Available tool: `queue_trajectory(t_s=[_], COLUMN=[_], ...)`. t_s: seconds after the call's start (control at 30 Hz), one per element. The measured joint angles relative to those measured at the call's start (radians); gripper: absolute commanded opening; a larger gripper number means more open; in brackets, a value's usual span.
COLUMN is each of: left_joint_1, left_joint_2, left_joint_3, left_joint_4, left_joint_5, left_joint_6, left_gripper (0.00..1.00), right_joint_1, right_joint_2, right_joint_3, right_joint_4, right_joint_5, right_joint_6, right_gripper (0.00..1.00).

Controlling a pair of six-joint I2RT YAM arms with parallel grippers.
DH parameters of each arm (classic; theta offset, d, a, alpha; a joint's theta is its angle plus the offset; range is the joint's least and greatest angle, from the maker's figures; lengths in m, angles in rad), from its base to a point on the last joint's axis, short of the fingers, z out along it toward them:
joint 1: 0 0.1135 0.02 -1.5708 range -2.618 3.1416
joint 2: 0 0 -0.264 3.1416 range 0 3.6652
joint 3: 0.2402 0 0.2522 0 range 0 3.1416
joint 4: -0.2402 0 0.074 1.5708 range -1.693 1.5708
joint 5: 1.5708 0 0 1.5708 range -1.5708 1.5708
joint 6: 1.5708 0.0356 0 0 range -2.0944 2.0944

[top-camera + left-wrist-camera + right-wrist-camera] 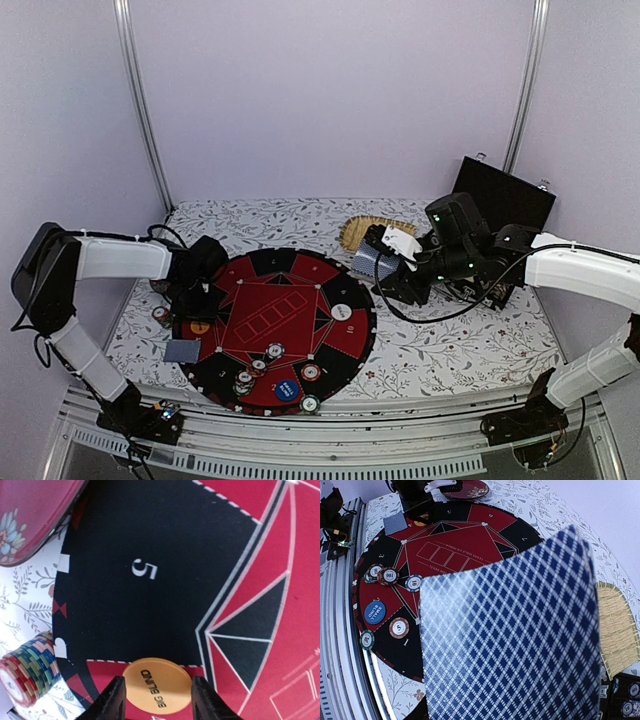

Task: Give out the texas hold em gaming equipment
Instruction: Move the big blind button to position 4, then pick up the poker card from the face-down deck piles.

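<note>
My left gripper (203, 303) is low over the left side of the round poker mat (300, 270). Its fingers (115, 700) are open on either side of an orange "BIG BLIND" button (157, 685), which sits at mat level on a red segment beside the black "5" segment. My right gripper (388, 262) hovers over the mat's far right edge, shut on playing cards (370, 263). Their blue diamond back (510, 630) fills the right wrist view and hides the fingers. One card (182, 350) lies at the mat's left edge. Several chips (275, 350) and a blue button (287, 390) lie on the near part.
A stack of chips (27, 672) stands just off the mat beside the left gripper, with a red patterned dish (30, 515) close by. The straw tray (372, 227) lies behind the right gripper. An open black case (500, 200) stands at the back right.
</note>
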Motion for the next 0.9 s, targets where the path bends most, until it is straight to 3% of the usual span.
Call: queue_trajectory(t_s=[0.27,0.43,0.63,0.8,0.9], left_joint_1=[-0.037,-0.102,-0.24,-0.343,-0.376], left_joint_2=[-0.243,-0.402,-0.38,-0.284,-0.22], left_joint_3=[0.045,0.06,0.06,0.08,0.114], left_joint_4=[0.095,0.31,0.527,0.64,0.654], left_joint_5=[0.145,0.341,0.569,0.678,0.688], left_joint_6=[0.05,0.05,0.045,0.076,0.096], left_gripper=[0.53,0.67,0.98,0.98,0.93], right_joint_1=[0.004,0.041,0.083,0.113,0.126], right_joint_2=[0.011,0.058,0.12,0.175,0.205], right_joint_3=[0.012,0.048,0.087,0.126,0.134], right_joint_4=[-0.002,0.002,0.025,0.05,0.062], right_joint_5=[0.0,0.0,-0.036,-0.06,-0.071], right_joint_6=[0.0,-0.001,-0.001,0.0,0.0], right_gripper=[0.44,0.44,0.44,0.44,0.44])
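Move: Low over position 4, the left hand has the big blind button about 2 cm straight below its fingers, and the dealt cards some 7 cm back and 4 cm left. The card deck that the right hand holds is its next goal: about 39 cm to the right, 1 cm back and 18 cm higher. That deck's middle is roughly 3 cm left, 1 cm ahead and 2 cm below the right hand. The dealer button lies some 5 cm ahead, 9 cm left and 19 cm below the right hand. Rising off the big blind button, the left hand climbs about 20 cm and sweeps nearly 30 cm right towards the card deck, swinging its fingers from pointing down to pointing right and opening them wide until they straddle the deck, not yet closed. The right hand keeps its grip and brings the deck some 7 cm left, slightly back, to meet it. ##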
